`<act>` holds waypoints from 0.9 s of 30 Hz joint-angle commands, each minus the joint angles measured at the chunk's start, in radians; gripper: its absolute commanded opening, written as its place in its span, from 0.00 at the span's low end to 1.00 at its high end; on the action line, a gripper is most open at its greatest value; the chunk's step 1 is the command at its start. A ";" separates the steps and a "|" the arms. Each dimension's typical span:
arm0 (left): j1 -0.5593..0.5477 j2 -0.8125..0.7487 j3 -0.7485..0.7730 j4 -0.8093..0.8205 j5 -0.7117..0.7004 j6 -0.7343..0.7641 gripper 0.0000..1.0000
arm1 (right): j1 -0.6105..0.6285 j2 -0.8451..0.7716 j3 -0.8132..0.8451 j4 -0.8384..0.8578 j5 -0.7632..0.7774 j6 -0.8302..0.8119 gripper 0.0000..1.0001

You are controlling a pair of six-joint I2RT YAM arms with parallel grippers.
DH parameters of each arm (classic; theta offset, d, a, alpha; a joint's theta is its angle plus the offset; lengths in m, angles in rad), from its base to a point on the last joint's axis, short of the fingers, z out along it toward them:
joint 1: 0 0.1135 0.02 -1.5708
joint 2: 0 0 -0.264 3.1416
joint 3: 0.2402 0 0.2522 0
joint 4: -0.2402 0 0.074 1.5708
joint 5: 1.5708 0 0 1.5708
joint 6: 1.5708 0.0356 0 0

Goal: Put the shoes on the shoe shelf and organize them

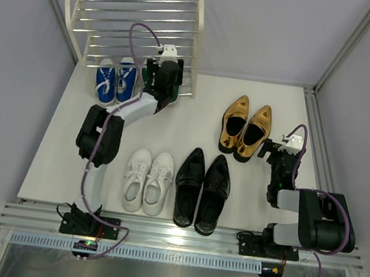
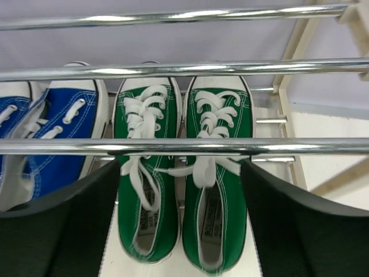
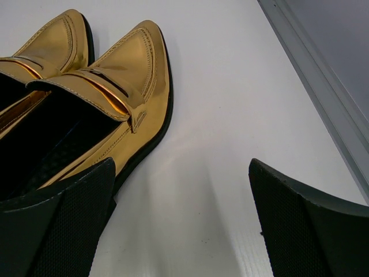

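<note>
The shoe shelf (image 1: 139, 16) stands at the back left, and its chrome rods (image 2: 173, 145) cross the left wrist view. Under them, on the lowest tier, sit blue sneakers (image 1: 115, 81) (image 2: 57, 144) and beside them green sneakers (image 2: 184, 219) with white laces. My left gripper (image 1: 165, 80) (image 2: 180, 167) is open, one finger on each side of the green pair's heels. My right gripper (image 1: 280, 154) (image 3: 181, 164) is open over bare table just right of the gold shoes (image 1: 244, 127) (image 3: 124, 75). White sneakers (image 1: 147, 180) and black loafers (image 1: 202, 188) lie near the front.
The cream end frame (image 2: 300, 63) of the shelf rises just right of the green pair. A metal rail (image 1: 318, 139) (image 3: 323, 86) borders the white table on the right. Grey walls close in on both sides.
</note>
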 commanded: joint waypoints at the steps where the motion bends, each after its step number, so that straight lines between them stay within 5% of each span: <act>1: -0.013 -0.172 0.021 -0.270 0.023 -0.164 0.89 | 0.001 -0.008 0.006 0.076 -0.002 -0.006 0.97; 5: -0.036 -0.282 -0.020 -0.658 0.082 -0.360 1.00 | 0.001 -0.009 0.006 0.075 0.000 -0.008 0.98; 9: -0.151 -0.405 -0.170 -0.993 0.093 -0.514 1.00 | 0.001 -0.007 0.005 0.075 0.000 -0.007 0.97; 14: -0.408 -0.623 -0.519 -1.148 0.001 -0.749 1.00 | 0.001 -0.007 0.006 0.078 -0.002 -0.006 0.97; 18: -0.591 -0.793 -0.650 -1.284 -0.068 -1.051 1.00 | 0.001 -0.007 0.006 0.076 -0.002 -0.006 0.97; 22: -0.724 -0.945 -0.667 -1.386 -0.151 -1.150 1.00 | 0.001 -0.008 0.006 0.076 -0.002 -0.006 0.97; 27: -0.754 -0.981 -0.663 -1.446 -0.154 -1.173 1.00 | 0.001 -0.007 0.005 0.076 -0.002 -0.006 0.97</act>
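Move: The pair of white sneakers lies about 40 cm back from the left hand, nearly in line sideways and some 13 cm lower. The black loafers are level with the sneakers and about 21 cm to their right. The green shoes sit on the shelf just ahead, some 8 cm below the hand, with the blue shoes about 17 cm left of the green ones. From the right hand, the white sneakers lie roughly 17 cm back and 49 cm left. Left hand swings back about 43 cm from the shelf to the white sneakers, opening fully, tipping down some 35 degrees. ##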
